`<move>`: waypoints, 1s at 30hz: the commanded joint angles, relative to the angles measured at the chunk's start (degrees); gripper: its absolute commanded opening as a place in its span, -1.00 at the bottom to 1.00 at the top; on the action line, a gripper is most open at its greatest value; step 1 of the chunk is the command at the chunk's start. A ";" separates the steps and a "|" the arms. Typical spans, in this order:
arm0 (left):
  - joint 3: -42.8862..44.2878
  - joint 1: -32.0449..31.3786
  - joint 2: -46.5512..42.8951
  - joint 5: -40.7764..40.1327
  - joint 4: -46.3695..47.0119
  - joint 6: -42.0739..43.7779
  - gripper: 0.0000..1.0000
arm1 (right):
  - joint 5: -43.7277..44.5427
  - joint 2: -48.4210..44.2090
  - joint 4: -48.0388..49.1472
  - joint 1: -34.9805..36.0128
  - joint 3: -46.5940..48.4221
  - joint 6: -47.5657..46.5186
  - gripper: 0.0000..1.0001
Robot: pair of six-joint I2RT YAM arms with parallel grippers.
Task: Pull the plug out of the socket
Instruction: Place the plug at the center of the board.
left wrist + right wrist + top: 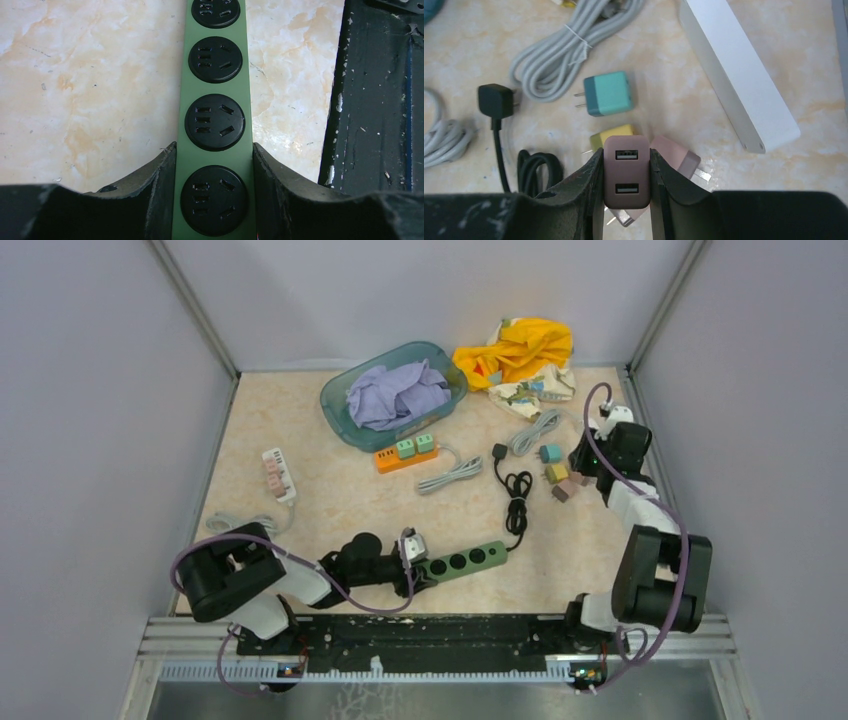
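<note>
The socket is a green power strip (465, 561) with black round outlets, all empty, lying near the front edge. My left gripper (420, 565) is shut on its near end; in the left wrist view both fingers (160, 175) press the strip's (215, 100) sides. My right gripper (585, 465) at the far right is shut on a mauve two-port USB plug (626, 170), held clear of the strip. Under it on the table lie a teal plug (609, 93), a yellow plug (611, 134) and a pink plug (676, 157).
A black plug (495, 100) with coiled cable (516, 495), grey cords (559, 60) and a white box (736, 65) lie near the right gripper. Farther back are a teal basket (337, 410) of lilac cloth, an orange strip (405, 453), a white strip (279, 475) and yellow cloth (515, 350).
</note>
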 commanded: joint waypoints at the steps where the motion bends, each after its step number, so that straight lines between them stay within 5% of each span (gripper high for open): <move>1: -0.88 0.27 -1.92 -1.56 1.86 -0.14 -0.99 | 5.85 3.95 0.90 -1.69 3.86 3.99 -0.85; 4: -1.26 0.27 -2.24 -1.76 1.91 -0.18 -0.99 | 4.42 4.83 1.42 -2.81 3.42 4.68 -0.75; 10: -1.68 0.27 -2.24 -1.58 2.50 -0.51 -0.99 | 2.52 3.83 5.09 -4.40 1.08 6.93 0.00; 13: -1.80 0.27 -2.40 -1.41 2.59 -0.75 -0.99 | 2.18 3.64 5.48 -4.66 0.81 7.00 0.23; 23: -1.82 0.25 -3.65 -1.29 2.13 -0.89 -0.99 | -2.99 -0.59 4.62 -5.17 1.03 4.05 0.25; 30: -1.20 0.27 -3.39 -0.72 1.21 -0.98 -0.99 | -27.85 -6.52 2.70 -5.11 0.06 -5.96 0.24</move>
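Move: The right hand holds the pink plug above the laid-out plugs; the table spot it goes to lies about 3 cm to its right, neither ahead nor back, and some 10 cm below. Around 9 cm below the hand lie a near pink plug, 2 cm ahead and 1 cm left, a far pink plug, 5 cm ahead and 2 cm right, and the yellow plug, 6 cm ahead and 3 cm left. From the left hand, the spot is roughly 18 cm ahead and 39 cm right, 1 cm lower. The right fingers let go of the pink plug beside the others: the hand first sinks about 3.5 cm while shifting some 3 cm right, then opens there. Empty and still open, it lifts slightly, then climbs away faster, swinging back left about 3 cm and turning counter-clockwise, to finish some 6 cm above its lowest point. The left fingers keep their grip on the green strip's end. ##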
